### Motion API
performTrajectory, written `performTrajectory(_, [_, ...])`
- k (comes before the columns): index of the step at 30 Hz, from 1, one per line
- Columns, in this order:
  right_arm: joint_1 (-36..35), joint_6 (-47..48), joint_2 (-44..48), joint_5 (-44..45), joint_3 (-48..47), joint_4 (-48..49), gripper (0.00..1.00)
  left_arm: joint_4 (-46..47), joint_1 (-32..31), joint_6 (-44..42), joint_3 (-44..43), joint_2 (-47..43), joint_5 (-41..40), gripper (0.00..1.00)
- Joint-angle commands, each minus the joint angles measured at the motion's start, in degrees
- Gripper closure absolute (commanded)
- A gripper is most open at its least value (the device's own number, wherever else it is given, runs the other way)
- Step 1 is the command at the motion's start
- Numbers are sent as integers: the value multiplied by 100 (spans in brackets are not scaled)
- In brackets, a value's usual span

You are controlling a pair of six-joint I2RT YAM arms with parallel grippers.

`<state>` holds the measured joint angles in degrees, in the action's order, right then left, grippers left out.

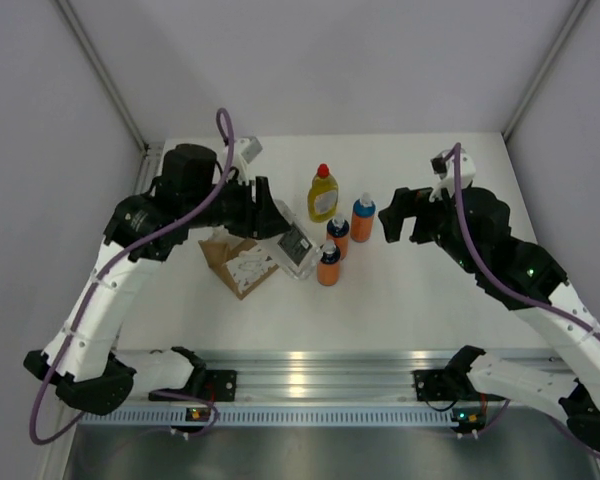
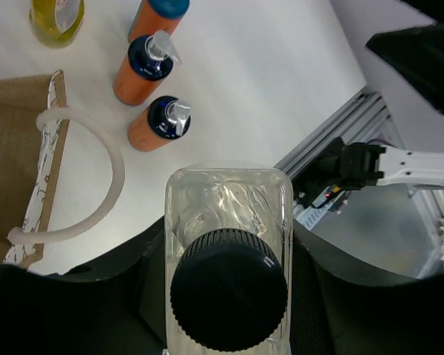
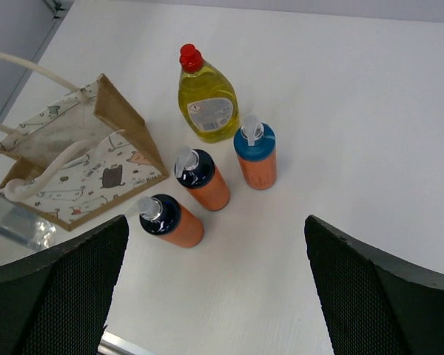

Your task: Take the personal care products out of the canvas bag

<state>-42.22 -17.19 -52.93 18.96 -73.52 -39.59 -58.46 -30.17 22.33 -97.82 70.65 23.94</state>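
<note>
My left gripper (image 1: 278,232) is shut on the pale translucent bottle (image 1: 294,247) with a dark round cap (image 2: 229,299). It holds the bottle just right of the canvas bag (image 1: 237,264), beside the orange bottles. The bottle is clear of the table. Three orange bottles with blue caps (image 1: 328,265) (image 1: 338,236) (image 1: 362,217) and the taller yellow bottle with a red cap (image 1: 323,193) stand upright on the table. They also show in the right wrist view (image 3: 170,220) (image 3: 201,179) (image 3: 256,155) (image 3: 206,100). My right gripper (image 1: 398,216) is open and empty, right of the bottles.
The bag (image 3: 74,163) stands open with white loop handles (image 2: 96,177). An aluminium rail (image 1: 310,375) runs along the near table edge. White walls close the back and the sides.
</note>
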Motion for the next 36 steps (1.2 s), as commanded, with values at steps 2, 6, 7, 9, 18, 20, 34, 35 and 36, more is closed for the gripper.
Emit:
performTrajectory(2, [126,-170,-42,485,-180,-22,1,748,-1076,158,332,-517,-1634,100])
performTrajectory(6, [152,-232,-130,513,-233,-22,1,801,-2270,368,666,-552,-3252,100])
performTrajectory(7, [152,-232,-156,495,-242,-22,1,818,-2448,369,737,-553,-3856,100])
performTrajectory(9, [161,-232,-165,494,-242,-22,1,844,-2993,386,956,-561,-4544,100])
performTrajectory(18, [170,-267,-95,600,-102,-22,1,1652,-4084,527,1889,-315,-5489,100])
performTrajectory(20, [214,-267,-78,609,-102,-22,1,2011,-4093,597,2117,-245,-5340,100])
performTrajectory(34, [1443,-812,-166,758,-260,-830,0,3243,-4102,457,2127,1511,-4320,100])
performTrajectory(35, [1653,-873,-96,837,-286,-892,1,3296,-4102,431,2109,1600,-4284,100])
performTrajectory(36, [1768,-917,-52,898,-277,-962,1,3349,-4102,422,2066,1688,-4249,100])
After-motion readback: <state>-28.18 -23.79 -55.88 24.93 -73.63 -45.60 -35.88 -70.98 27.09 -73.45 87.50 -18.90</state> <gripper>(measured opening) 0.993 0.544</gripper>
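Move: The left hand already holds the clear bottle; the bare table it is bound for lies about 14 cm to its right, 5 cm back and 35 cm below. The nearest orange bottle stands roughly 11 cm right and 6 cm ahead, the middle orange bottle 13 cm right and 11 cm ahead, the canvas bag 9 cm left and 12 cm ahead, all some 29 cm lower. From the right hand that bare spot is about 12 cm left, 8 cm back and 33 cm below. Left lowers the held clear bottle about 21 cm and rightward towards bare table; right hand withdraws right. ##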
